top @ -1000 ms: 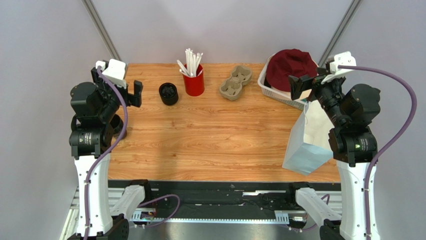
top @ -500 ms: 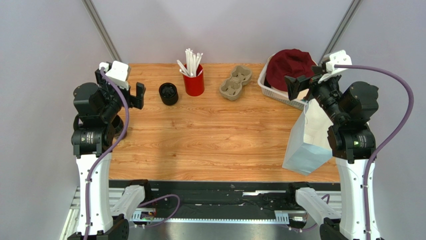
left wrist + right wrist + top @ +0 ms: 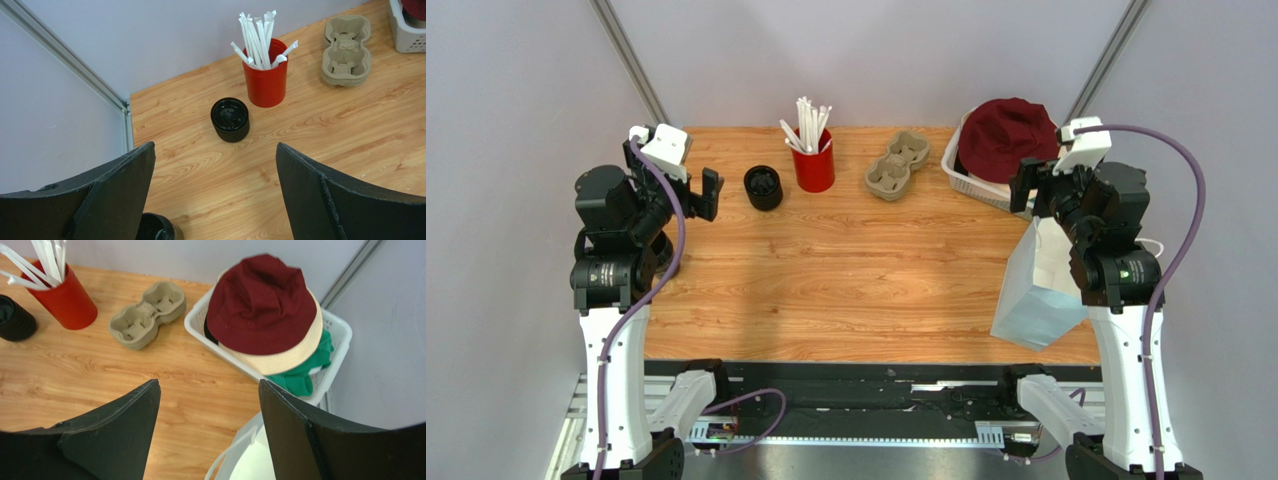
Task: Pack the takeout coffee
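The takeout coffee is a small brown paper cup (image 3: 156,228), dark inside, cut off at the bottom edge of the left wrist view. In the top view it is mostly hidden under the left arm (image 3: 669,256). My left gripper (image 3: 215,146) hangs wide open above the table's left side (image 3: 690,193), with the cup just below its left finger and nothing between the jaws. My right gripper (image 3: 209,382) is open and empty above the rim of a white paper bag (image 3: 250,460), near the table's right edge (image 3: 1038,190).
A squat black round piece (image 3: 763,187) sits beside a red cup of white straws (image 3: 813,160). A pulp cup carrier (image 3: 898,165) lies at the back centre. A white basket (image 3: 200,332) holds a maroon hat (image 3: 1006,135). The bag (image 3: 1036,290) stands at the front right.
The right arm has turned and drawn back over the bag, and its jaws have narrowed somewhat. The left gripper has edged slightly to the right, still wide open.
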`<state>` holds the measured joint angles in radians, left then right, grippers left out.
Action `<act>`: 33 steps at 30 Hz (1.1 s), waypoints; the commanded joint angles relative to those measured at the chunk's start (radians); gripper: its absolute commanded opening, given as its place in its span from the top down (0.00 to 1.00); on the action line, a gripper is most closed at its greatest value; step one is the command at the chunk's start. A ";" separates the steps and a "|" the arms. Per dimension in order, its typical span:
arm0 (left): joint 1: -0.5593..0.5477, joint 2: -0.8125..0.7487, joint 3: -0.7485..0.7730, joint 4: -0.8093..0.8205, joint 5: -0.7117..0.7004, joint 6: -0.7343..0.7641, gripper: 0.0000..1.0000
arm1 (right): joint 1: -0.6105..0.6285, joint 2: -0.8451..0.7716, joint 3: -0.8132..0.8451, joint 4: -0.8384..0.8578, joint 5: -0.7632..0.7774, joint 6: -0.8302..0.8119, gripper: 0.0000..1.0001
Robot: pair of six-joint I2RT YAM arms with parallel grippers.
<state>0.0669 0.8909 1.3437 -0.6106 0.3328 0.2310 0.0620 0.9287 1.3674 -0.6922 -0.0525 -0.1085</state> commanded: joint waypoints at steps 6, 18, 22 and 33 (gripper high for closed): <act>-0.001 -0.015 -0.012 0.017 0.034 0.007 0.01 | -0.004 -0.125 -0.028 -0.168 0.077 0.016 0.30; -0.001 -0.027 -0.017 0.017 0.049 0.001 0.01 | -0.004 -0.136 -0.122 -0.196 0.014 0.032 0.42; -0.004 -0.027 -0.018 0.018 0.052 0.004 0.01 | -0.004 -0.122 -0.134 -0.175 0.008 0.029 0.46; -0.003 -0.023 -0.017 0.018 0.058 0.004 0.01 | 0.031 -0.059 -0.047 -0.193 -0.027 0.026 1.00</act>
<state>0.0669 0.8719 1.3285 -0.6106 0.3660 0.2310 0.0692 0.8417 1.2518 -0.9024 -0.0559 -0.0856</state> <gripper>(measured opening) 0.990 0.049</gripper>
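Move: The white bag's left-hand handle stands roughly 5 cm back from the right hand, level with it sideways and some 8 cm below. The bag's body is about 7 cm back, 7 cm right and well below; the basket of hats lies about 18 cm ahead, 6 cm right, and the cup carrier 17 cm ahead, 20 cm left. From the left hand the handle is about 58 cm right, 4 cm back and a little below. Right hand draws back about 5 cm, sinks some 7 cm tipping down, and pinches the bag's left-hand handle. ##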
